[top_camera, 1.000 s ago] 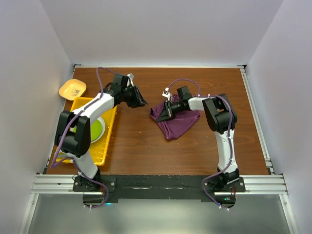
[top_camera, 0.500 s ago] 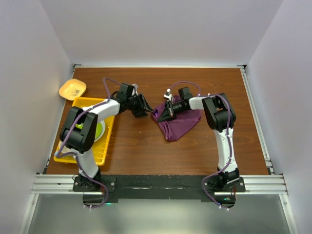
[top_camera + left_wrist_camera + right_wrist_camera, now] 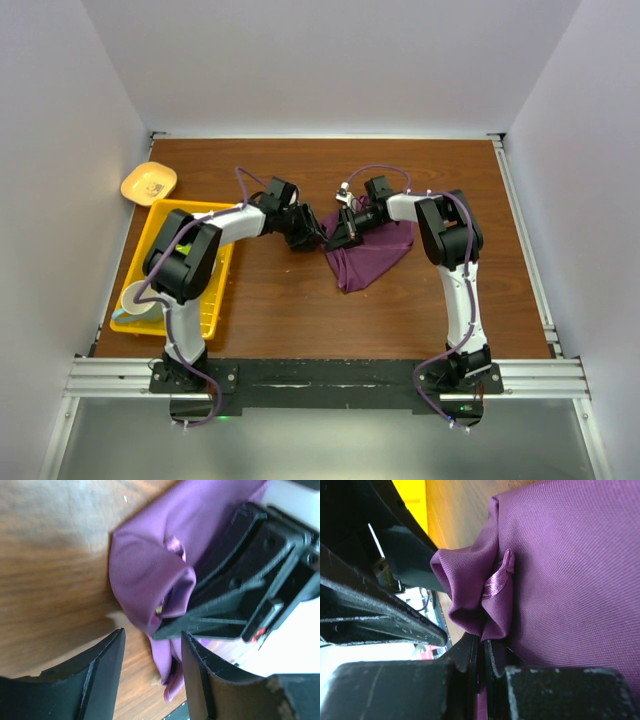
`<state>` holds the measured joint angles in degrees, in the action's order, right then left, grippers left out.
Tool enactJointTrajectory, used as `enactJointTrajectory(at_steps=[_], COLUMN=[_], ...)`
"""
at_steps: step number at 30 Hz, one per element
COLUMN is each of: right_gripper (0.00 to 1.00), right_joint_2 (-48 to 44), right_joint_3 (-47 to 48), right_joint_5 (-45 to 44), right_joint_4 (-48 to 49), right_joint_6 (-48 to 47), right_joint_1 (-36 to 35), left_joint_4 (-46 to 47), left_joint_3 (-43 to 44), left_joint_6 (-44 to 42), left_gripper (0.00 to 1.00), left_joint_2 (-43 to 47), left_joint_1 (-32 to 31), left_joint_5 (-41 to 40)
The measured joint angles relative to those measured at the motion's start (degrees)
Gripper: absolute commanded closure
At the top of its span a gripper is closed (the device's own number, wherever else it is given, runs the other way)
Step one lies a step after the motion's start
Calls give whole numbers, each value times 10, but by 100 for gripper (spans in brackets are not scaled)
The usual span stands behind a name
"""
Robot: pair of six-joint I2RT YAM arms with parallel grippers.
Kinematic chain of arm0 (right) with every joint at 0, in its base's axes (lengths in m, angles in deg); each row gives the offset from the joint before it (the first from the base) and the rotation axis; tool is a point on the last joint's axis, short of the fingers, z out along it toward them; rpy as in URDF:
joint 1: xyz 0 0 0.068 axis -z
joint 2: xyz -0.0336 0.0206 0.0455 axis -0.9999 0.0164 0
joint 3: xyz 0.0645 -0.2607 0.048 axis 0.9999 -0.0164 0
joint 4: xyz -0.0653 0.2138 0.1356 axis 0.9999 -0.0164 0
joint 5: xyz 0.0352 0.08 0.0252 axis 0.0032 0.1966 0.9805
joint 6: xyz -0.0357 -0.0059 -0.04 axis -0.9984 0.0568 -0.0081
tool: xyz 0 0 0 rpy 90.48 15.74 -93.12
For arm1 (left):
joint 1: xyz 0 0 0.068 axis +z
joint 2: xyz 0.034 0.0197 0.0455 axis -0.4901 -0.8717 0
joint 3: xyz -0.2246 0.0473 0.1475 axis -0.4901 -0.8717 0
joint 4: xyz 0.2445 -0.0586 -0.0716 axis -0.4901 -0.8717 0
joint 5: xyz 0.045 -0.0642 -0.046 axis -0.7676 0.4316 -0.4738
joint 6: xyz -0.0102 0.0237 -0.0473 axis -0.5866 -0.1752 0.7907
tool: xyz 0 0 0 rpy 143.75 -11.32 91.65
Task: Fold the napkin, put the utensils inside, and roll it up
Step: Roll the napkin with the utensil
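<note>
The plum-purple napkin (image 3: 372, 255) lies bunched on the brown table, right of centre. My right gripper (image 3: 337, 232) is shut on a raised fold at its left edge; in the right wrist view the jaws (image 3: 482, 644) pinch the napkin (image 3: 560, 580) tight. My left gripper (image 3: 312, 232) hovers just left of that fold, open, with nothing between its fingers. In the left wrist view the left gripper (image 3: 152, 639) faces the napkin (image 3: 142, 575) and the black right gripper (image 3: 240, 600). I cannot make out any utensils.
A yellow basket (image 3: 225, 275) sits at the left, holding a white cup (image 3: 137, 298) and a green plate (image 3: 186, 246) mostly hidden under the left arm. A small orange dish (image 3: 148, 182) lies behind the basket. White walls enclose the table.
My left arm has swung right from beside the basket to the napkin's left edge, and its jaws have opened wider. The right gripper has kept its hold, barely moving.
</note>
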<state>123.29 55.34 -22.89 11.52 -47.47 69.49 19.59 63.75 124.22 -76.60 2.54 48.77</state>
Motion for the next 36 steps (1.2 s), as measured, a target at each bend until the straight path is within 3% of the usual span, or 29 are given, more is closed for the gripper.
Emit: enactJointTrajectory(at_steps=[5, 6, 11, 14, 27, 32, 33, 36], right_gripper=[91, 89, 76, 68, 32, 27, 14, 13], right_joint_2=[0, 0, -7, -20, -124, -181, -191, -218], right_joint_3=[2, 2, 2, 2, 15, -19, -28, -57], right_joint_5=[-2, -3, -15, -33, -261, -394, -419, -488], right_joint_4=[-13, -15, -33, -52, -164, -171, -169, -161], right_joint_6=[-6, -6, -9, -15, -83, -105, -108, -118], right_joint_1=[1, 1, 1, -1, -60, -96, -103, -129], left_joint_4=[-13, -15, -24, -31, -46, -46, -46, -46], left_joint_3=[25, 28, 41, 47, 48, 48, 48, 48], left_joint_6=[8, 12, 26, 31, 44, 48, 49, 57], left_gripper=[62, 69, 83, 98, 100, 100, 100, 100], left_joint_2=[-25, -29, -38, -38, -40, -40, -40, -40], left_joint_1=[0, 0, -2, -3, -3, -3, -3, -3], left_joint_5=[-16, -18, -9, -8, 3, 12, 13, 17])
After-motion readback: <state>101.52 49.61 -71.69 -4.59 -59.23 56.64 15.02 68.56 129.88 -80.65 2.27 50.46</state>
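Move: The rolled edge of the napkin, utensil inside, lies right at the left fingertips: about 1 cm ahead, 2 cm to the right and 1 cm lower. The right hand already pinches this roll; the next stretch of it lies some 5 cm back and 3 cm to that hand's right, at about its height. The napkin's near corner is roughly 11 cm back and 5 cm right of the right hand, the flat part of the napkin about 9 cm right, level with it. The napkin roll changes hands: the left hand eases about 1 cm down and right onto the roll's edge, shuts its half-open fingers to pinch it, then stays there. The right fingers let go and spread wide as that hand lifts about 2 cm and draws back and to the right some 4 cm along the roll, tipping nearly 50 degrees to point steeply down. ##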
